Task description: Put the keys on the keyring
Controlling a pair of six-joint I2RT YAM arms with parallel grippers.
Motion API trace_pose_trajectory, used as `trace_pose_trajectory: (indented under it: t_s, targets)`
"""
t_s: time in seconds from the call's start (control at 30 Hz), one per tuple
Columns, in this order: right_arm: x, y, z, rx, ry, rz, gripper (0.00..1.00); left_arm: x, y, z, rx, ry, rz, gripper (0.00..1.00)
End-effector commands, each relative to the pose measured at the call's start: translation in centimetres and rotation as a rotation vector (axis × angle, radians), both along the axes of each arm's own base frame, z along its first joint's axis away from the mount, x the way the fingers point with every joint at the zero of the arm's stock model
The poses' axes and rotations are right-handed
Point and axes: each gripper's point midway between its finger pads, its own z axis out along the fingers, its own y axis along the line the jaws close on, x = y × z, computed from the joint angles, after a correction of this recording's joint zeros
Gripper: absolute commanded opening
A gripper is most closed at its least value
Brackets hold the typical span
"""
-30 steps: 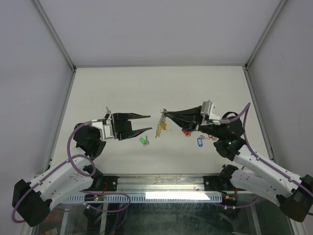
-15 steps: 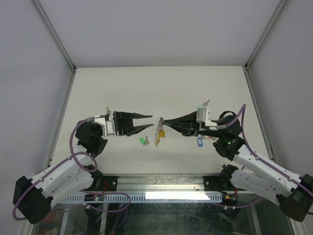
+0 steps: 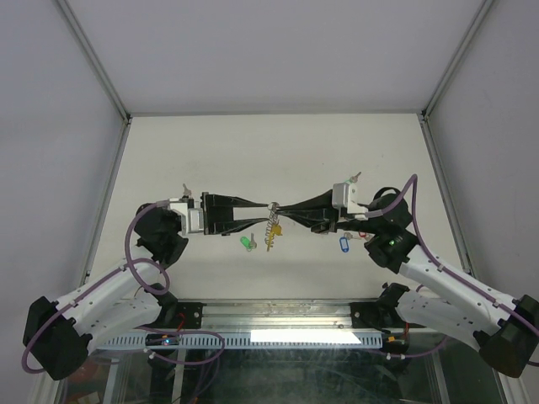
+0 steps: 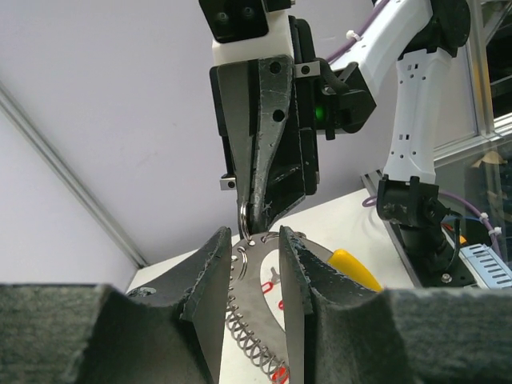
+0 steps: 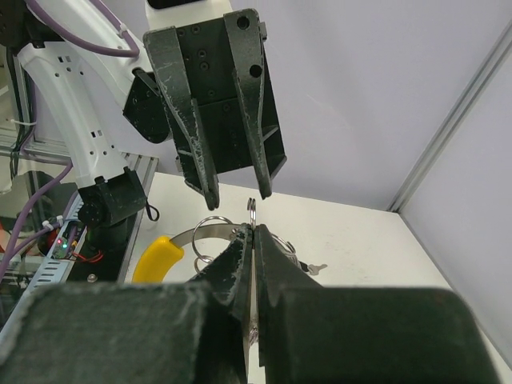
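Observation:
The keyring, a silvery coiled band with a yellow segment, hangs above the table's middle. My right gripper is shut on it, and a small split ring sticks out past its tips. My left gripper faces it tip to tip. Its jaws stand apart, one on each side of that small ring, with the keyring's flat band and coil showing between its fingers. On the table lie a green-tagged key and a blue-tagged key.
Another small key lies on the table behind the left arm. Another green-tagged key lies beyond the right gripper. Metal frame posts and grey walls close in the table on three sides.
Both grippers have moved toward each other and now meet tip to tip. The right one carried the keyring leftward. The left jaws have narrowed.

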Motion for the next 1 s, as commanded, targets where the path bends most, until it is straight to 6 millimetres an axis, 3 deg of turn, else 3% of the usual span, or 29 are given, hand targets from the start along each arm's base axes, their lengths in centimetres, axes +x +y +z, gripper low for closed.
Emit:
trace_pose_trajectory:
  t_s: [0.0,0.43,0.73,0.87,0.97]
  targets:
    - [-0.4,-0.4,3.6,0.074,-0.08,-0.001,0.0,-0.6,-0.2,1.4,-0.01,-0.055,-0.019,0.28]
    - [-0.7,-0.2,2.9,0.048,-0.087,0.019,0.0,-0.1,-0.9,1.6,-0.007,-0.049,-0.02,0.21]
    - [-0.7,0.0,2.9,0.041,-0.093,0.028,0.0,0.2,-1.3,0.6,0.025,-0.038,-0.016,0.19]
    - [-0.9,0.0,2.8,0.038,-0.096,0.034,0.0,0.4,-1.4,0.4,0.035,-0.035,-0.012,0.11]
    - [-0.8,0.0,2.7,0.034,-0.098,0.033,0.0,0.5,-1.5,0.2,0.047,-0.033,-0.01,0.0]
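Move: The keyring's wire loop, held up in the right fingertips, lies about 2 cm to the right of the left hand's point and about 1 cm ahead and 1 cm below. The yellow grip hangs some 3 cm right, 3 cm back and 4 cm down from the left hand; the coil hangs about 2 cm right, 1 cm back, 6 cm down. From the right hand, the loop is about 1 cm left, neither ahead nor back. Left fingers ease roughly 1.5 cm right and down, closing on the wire loop the right hand still holds. ##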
